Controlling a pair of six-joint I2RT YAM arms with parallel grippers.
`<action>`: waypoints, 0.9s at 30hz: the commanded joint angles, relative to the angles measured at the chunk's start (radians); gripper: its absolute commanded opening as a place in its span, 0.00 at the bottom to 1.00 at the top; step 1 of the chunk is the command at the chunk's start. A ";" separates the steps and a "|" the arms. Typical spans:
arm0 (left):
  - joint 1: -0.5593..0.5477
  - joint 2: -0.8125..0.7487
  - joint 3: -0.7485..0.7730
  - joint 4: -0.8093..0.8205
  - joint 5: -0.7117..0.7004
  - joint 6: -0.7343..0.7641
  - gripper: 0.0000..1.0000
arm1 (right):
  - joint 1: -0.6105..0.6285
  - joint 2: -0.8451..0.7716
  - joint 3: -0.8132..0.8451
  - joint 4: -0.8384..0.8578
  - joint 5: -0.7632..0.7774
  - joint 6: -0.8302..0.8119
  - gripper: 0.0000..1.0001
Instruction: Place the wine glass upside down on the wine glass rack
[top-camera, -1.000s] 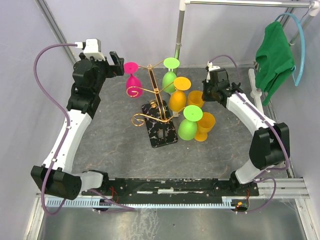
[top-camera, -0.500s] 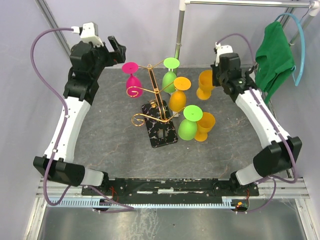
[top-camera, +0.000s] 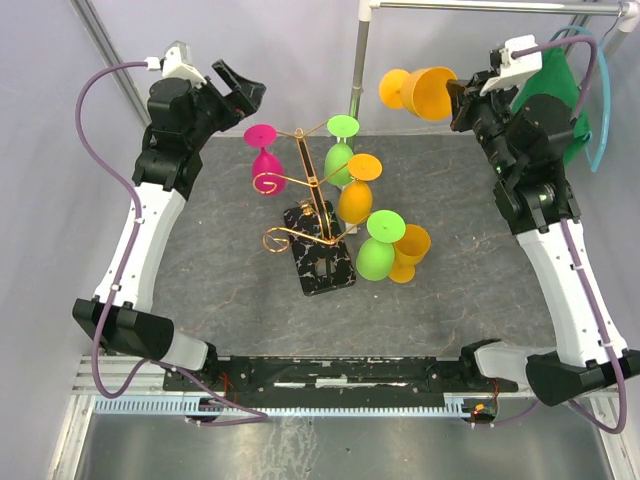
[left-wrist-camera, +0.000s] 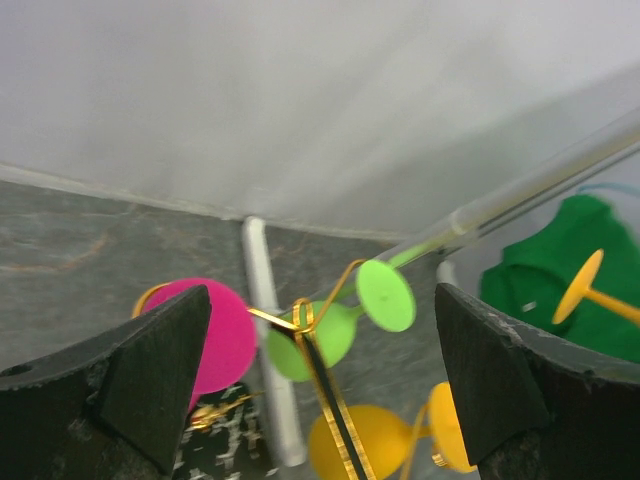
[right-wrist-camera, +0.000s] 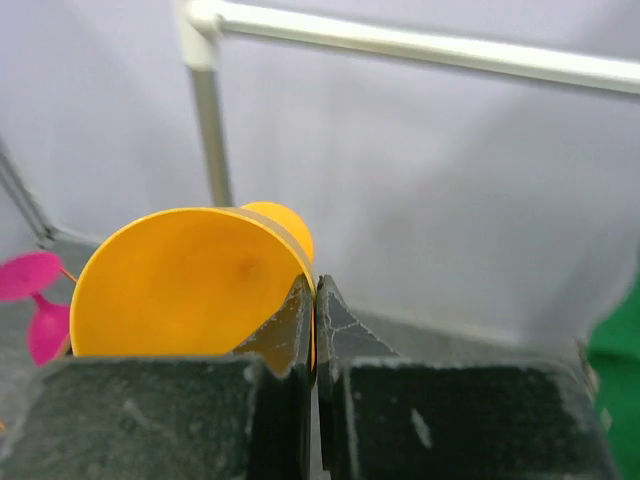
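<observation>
My right gripper (top-camera: 462, 100) is shut on the rim of an orange wine glass (top-camera: 425, 92) and holds it high at the back right, lying sideways with its foot pointing left. In the right wrist view the jaws (right-wrist-camera: 315, 300) pinch the thin rim of the orange bowl (right-wrist-camera: 185, 285). The gold wine glass rack (top-camera: 305, 190) stands mid-table on its black marbled base (top-camera: 320, 262), with a pink glass (top-camera: 266, 165), two green glasses (top-camera: 340, 155) and an orange glass (top-camera: 356, 195) hanging upside down. My left gripper (top-camera: 240, 85) is open, raised at the back left of the rack (left-wrist-camera: 320, 370).
Another orange glass (top-camera: 408, 252) stands on the table right of the rack, behind the lower green glass (top-camera: 378, 255). A white pole stand (top-camera: 358, 60) rises behind the rack. A green cloth (top-camera: 555, 100) hangs on a blue hanger at the far right.
The right arm has closed on the orange glass, lifted it off the table and swung it up and back, tipping it sideways. The left arm has risen and drawn back slightly.
</observation>
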 joint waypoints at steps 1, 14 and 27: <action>-0.004 -0.023 0.003 0.164 0.023 -0.278 0.97 | 0.004 -0.031 -0.103 0.324 -0.246 0.059 0.01; -0.006 -0.098 -0.102 0.334 -0.036 -0.700 0.96 | 0.219 0.215 -0.222 1.031 -0.237 -0.023 0.01; -0.036 -0.140 -0.224 0.362 -0.052 -0.906 0.94 | 0.385 0.453 -0.122 1.254 -0.136 -0.276 0.01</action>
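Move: The right gripper holds the orange glass by its rim, and the left gripper it is being taken to lies about 35 cm to its left, some 5 cm farther out and 6 cm lower. From the left gripper, the held glass's middle is about 30 cm to the right, level in reach and 7 cm higher. The pink glass on the rack sits 3 cm ahead of the left gripper, 3 cm right and 13 cm down; the far green glass 4 cm ahead, 16 cm right, equally low. Sweep the right gripper left about 24 cm and slightly downward overall, keeping the orange glass pinched by its rim, swinging the fingers counter-clockwise and tipping them up, towards the left gripper. Meanwhile raise the open left gripper about 6 cm, let it sink back some 2 cm, and roll its left side down nearly 50 degrees so the jaws sit one above the other for the sideways glass. ##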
